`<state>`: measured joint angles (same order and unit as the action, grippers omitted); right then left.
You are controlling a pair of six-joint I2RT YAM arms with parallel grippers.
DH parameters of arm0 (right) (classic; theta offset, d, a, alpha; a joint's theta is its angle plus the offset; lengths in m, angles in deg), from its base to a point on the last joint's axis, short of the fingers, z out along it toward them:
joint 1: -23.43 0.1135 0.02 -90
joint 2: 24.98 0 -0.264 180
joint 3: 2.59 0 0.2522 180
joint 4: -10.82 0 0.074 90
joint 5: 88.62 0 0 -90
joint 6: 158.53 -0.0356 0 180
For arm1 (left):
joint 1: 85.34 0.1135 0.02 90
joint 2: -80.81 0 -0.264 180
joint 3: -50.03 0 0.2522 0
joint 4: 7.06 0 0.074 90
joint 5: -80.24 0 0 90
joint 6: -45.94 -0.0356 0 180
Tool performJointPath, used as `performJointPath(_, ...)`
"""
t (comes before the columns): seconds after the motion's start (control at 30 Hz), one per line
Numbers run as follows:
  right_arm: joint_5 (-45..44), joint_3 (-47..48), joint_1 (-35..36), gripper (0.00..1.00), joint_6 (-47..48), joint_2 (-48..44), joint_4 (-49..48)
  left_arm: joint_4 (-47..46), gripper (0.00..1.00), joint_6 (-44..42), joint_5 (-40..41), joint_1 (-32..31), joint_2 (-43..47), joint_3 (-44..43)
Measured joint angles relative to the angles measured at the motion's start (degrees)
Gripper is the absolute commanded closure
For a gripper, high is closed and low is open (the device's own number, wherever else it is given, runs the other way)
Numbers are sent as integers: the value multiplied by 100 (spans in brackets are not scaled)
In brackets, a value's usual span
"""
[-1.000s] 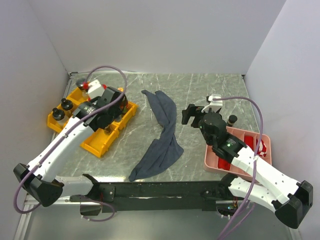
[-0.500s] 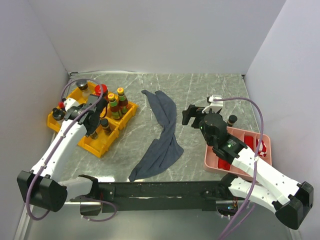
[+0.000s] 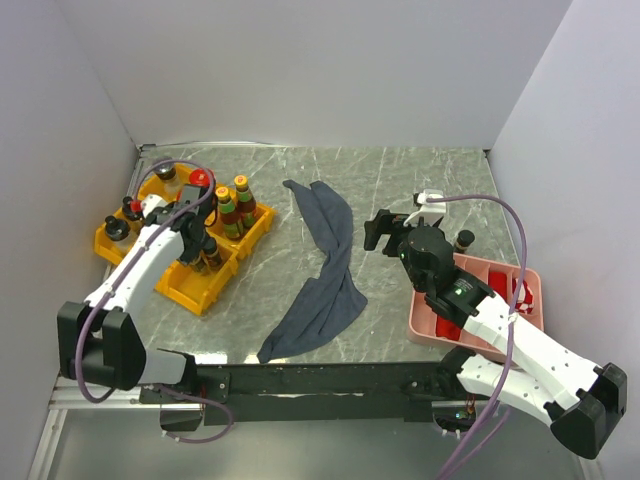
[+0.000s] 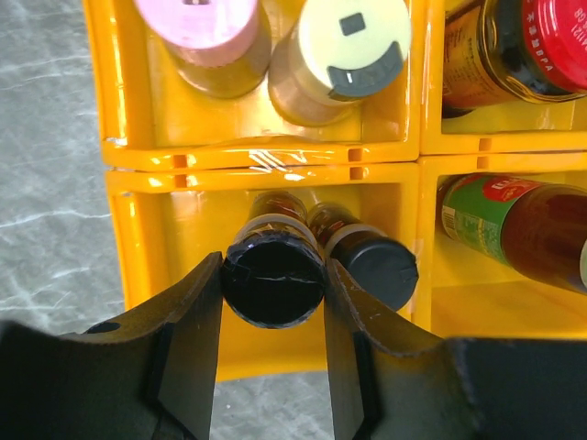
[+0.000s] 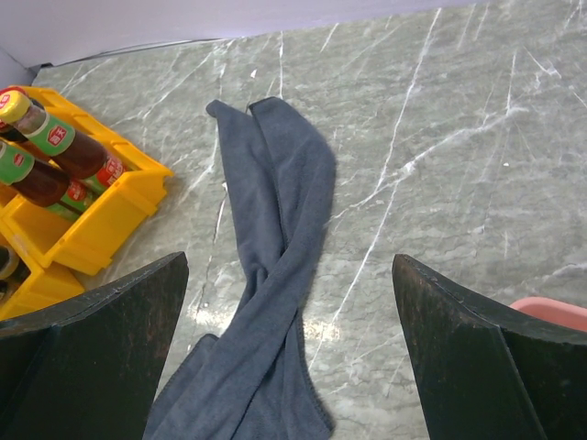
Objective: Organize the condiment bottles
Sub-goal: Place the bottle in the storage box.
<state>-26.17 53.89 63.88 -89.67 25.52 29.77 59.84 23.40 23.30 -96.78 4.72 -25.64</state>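
My left gripper point(image 4: 273, 312) is shut on a small black-capped bottle point(image 4: 273, 284), which reaches down into a front compartment of the yellow bins point(image 4: 138, 238) beside a second black-capped bottle point(image 4: 371, 266). The compartment behind holds a pink-capped shaker point(image 4: 197, 18) and a yellow-capped shaker point(image 4: 353, 46). To the right are a red-lidded jar point(image 4: 550, 37) and a green-labelled sauce bottle point(image 4: 514, 225). In the top view the left gripper point(image 3: 195, 250) is over the yellow bins point(image 3: 200, 290), next to orange-capped bottles point(image 3: 232, 205). The right gripper point(image 3: 378, 230) hangs open over the table, holding nothing.
A grey-blue cloth point(image 3: 325, 270) lies twisted across the middle of the table, to the left of the right gripper point(image 5: 289, 275). A pink tray point(image 3: 530, 285) with red packets sits at the right, a dark-capped bottle point(image 3: 465, 240) just behind it. White walls enclose the table.
The left arm has swung toward the left, uncovering the orange-capped bottles, and its gripper has come to the front compartment still shut on the bottle. The right arm has not moved.
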Motion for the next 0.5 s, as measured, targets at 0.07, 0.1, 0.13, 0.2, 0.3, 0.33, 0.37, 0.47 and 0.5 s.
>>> performJointPath(0.07,0,0,0,0,4,0,0,-87,69,-55,-17,0,-120,0)
performJointPath(0.1,0,0,0,0,4,2,-2,-107,63,-63,-15,0,-170,0)
performJointPath(0.13,0,0,0,0,4,4,-2,-116,60,-66,-11,0,-227,0)
performJointPath(0.2,2,0,-2,0,7,13,-4,-122,53,-63,22,0,-313,0)
performJointPath(0.3,17,0,-22,0,22,28,-4,-142,38,-96,37,2,-411,9)
performJointPath(0.33,20,0,-24,0,22,33,-4,-192,37,-122,35,2,-422,33)
performJointPath(0.37,20,0,-24,0,24,37,-4,-214,35,-184,46,2,-424,59)
performJointPath(0.47,22,0,-24,0,44,44,-4,-310,32,-238,31,11,-426,109)
performJointPath(0.5,22,0,-26,0,46,44,-4,-319,29,-249,28,11,-426,116)
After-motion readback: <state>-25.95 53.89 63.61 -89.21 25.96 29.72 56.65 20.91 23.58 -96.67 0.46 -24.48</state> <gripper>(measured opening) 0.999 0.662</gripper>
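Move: The left hand holds a black-capped bottle; its place, the storage box's front compartment, lies about 9 cm below, roughly straight under. A second black-capped bottle stands there some 3 cm ahead, 2 cm right and 4 cm below. The nearer green-labelled bottle is about 8 cm ahead, 6 cm right and 5 cm lower; the pink-capped bottle about 2 cm ahead, 9 cm left and 6 cm lower. From the right hand, that compartment lies some 33 cm left, 2 cm back and 20 cm below. The left hand lowers the bottle about 2 cm into the compartment, then opens its fingers partly, releasing the cap. ##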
